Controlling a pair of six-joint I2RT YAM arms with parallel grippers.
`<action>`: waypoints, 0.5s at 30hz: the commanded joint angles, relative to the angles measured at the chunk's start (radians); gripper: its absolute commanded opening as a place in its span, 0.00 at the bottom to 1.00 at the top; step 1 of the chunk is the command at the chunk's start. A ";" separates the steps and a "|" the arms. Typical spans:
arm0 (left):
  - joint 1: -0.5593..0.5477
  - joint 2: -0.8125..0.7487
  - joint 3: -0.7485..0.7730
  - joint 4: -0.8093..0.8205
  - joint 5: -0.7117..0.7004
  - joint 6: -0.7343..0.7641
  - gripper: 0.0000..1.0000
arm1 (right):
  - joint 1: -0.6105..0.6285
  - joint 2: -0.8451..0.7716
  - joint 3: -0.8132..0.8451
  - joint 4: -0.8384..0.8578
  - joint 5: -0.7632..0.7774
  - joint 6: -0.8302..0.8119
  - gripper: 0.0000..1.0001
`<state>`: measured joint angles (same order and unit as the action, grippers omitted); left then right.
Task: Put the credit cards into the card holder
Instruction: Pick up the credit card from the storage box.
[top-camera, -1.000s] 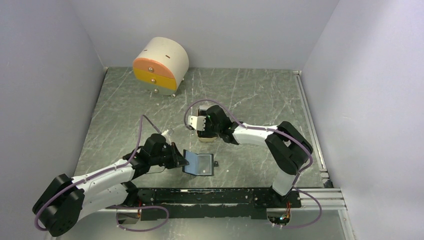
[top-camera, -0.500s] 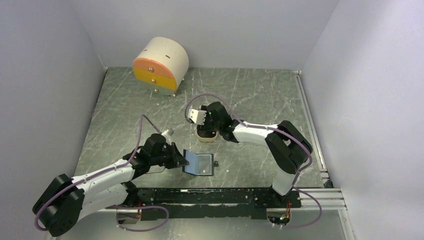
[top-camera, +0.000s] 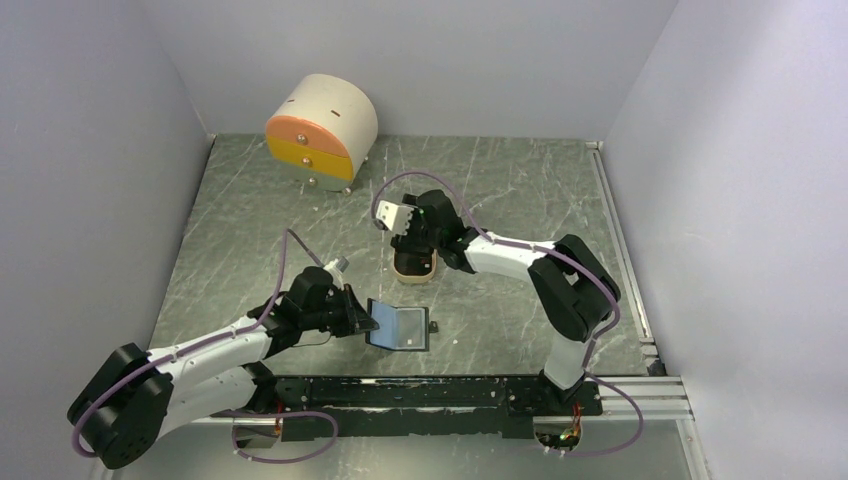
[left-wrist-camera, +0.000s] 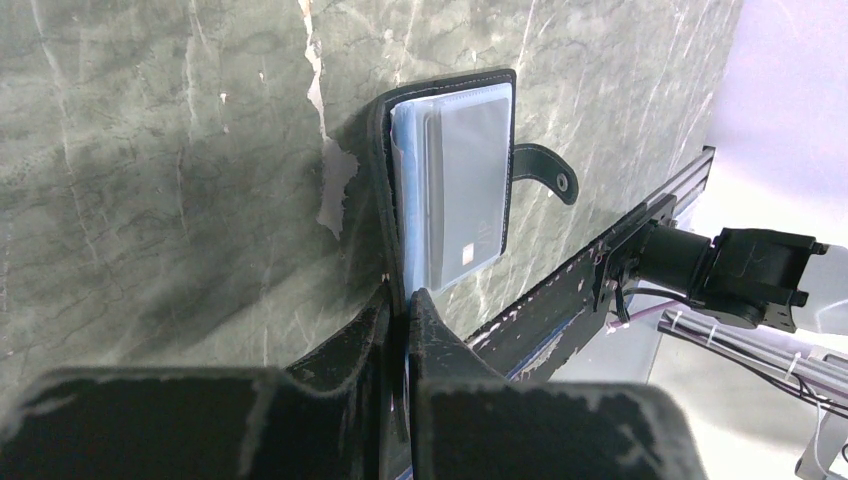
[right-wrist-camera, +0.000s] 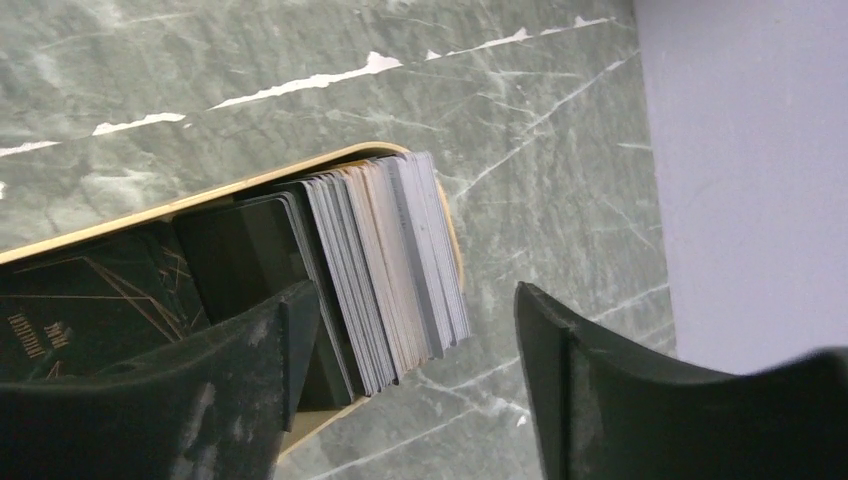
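Note:
The card holder (top-camera: 402, 328) lies open on the table, its blue inner face and clear pocket (left-wrist-camera: 455, 190) showing, with the snap tab (left-wrist-camera: 545, 172) sticking out to the side. My left gripper (top-camera: 362, 318) is shut on the card holder's raised cover edge (left-wrist-camera: 405, 300). The credit cards (right-wrist-camera: 385, 260), a fanned stack of white, grey and black ones, stand in a tan oval tray (right-wrist-camera: 300, 165). My right gripper (right-wrist-camera: 412, 300) hangs open over the stack's end, touching no card, and sits above the tray (top-camera: 413, 272) in the top view.
A cream drawer box with orange and yellow fronts (top-camera: 320, 130) stands at the back left. A black rail (top-camera: 440, 392) runs along the near edge and a metal rail (top-camera: 620, 250) along the right side. Grey walls close in the table.
My right gripper has lifted and swung back from over the tray, its wrist turning. The left gripper and the card holder have not moved.

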<state>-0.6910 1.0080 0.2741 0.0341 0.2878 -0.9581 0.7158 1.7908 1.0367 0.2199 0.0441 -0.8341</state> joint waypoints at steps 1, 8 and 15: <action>-0.007 0.001 0.014 0.037 0.004 -0.002 0.09 | -0.006 0.007 0.027 -0.042 -0.071 -0.007 0.93; -0.007 0.000 0.013 0.040 0.005 -0.005 0.09 | -0.007 -0.032 0.029 -0.086 -0.141 0.017 1.00; -0.008 -0.012 0.010 0.034 0.005 -0.007 0.09 | -0.016 0.029 0.084 -0.188 -0.122 -0.032 0.99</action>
<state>-0.6910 1.0084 0.2741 0.0376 0.2882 -0.9585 0.7124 1.7935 1.0737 0.0982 -0.0650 -0.8391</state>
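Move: Under the right hand, some 6 cm down and about 2 cm back, are the black cards at the near end of the storage box's stack; the pale cards stand about 3 cm beyond them. The storage box's middle is roughly 5 cm back from the hand and 1 cm to its right. The card holder lies about 22 cm back and 1 cm left, 9 cm lower. From the left hand, the black cards are roughly 21 cm ahead and 8 cm right, about level. Drawing back about 1.5 cm over the card stack, the right hand also eases some 1 cm to its left and 1 cm down towards the black cards. Its fingers spread from roughly two-thirds to fully open, one to the near side and one to the far side of the stack, while the wrist tips down and turns counter-clockwise by about 5 degrees each. ##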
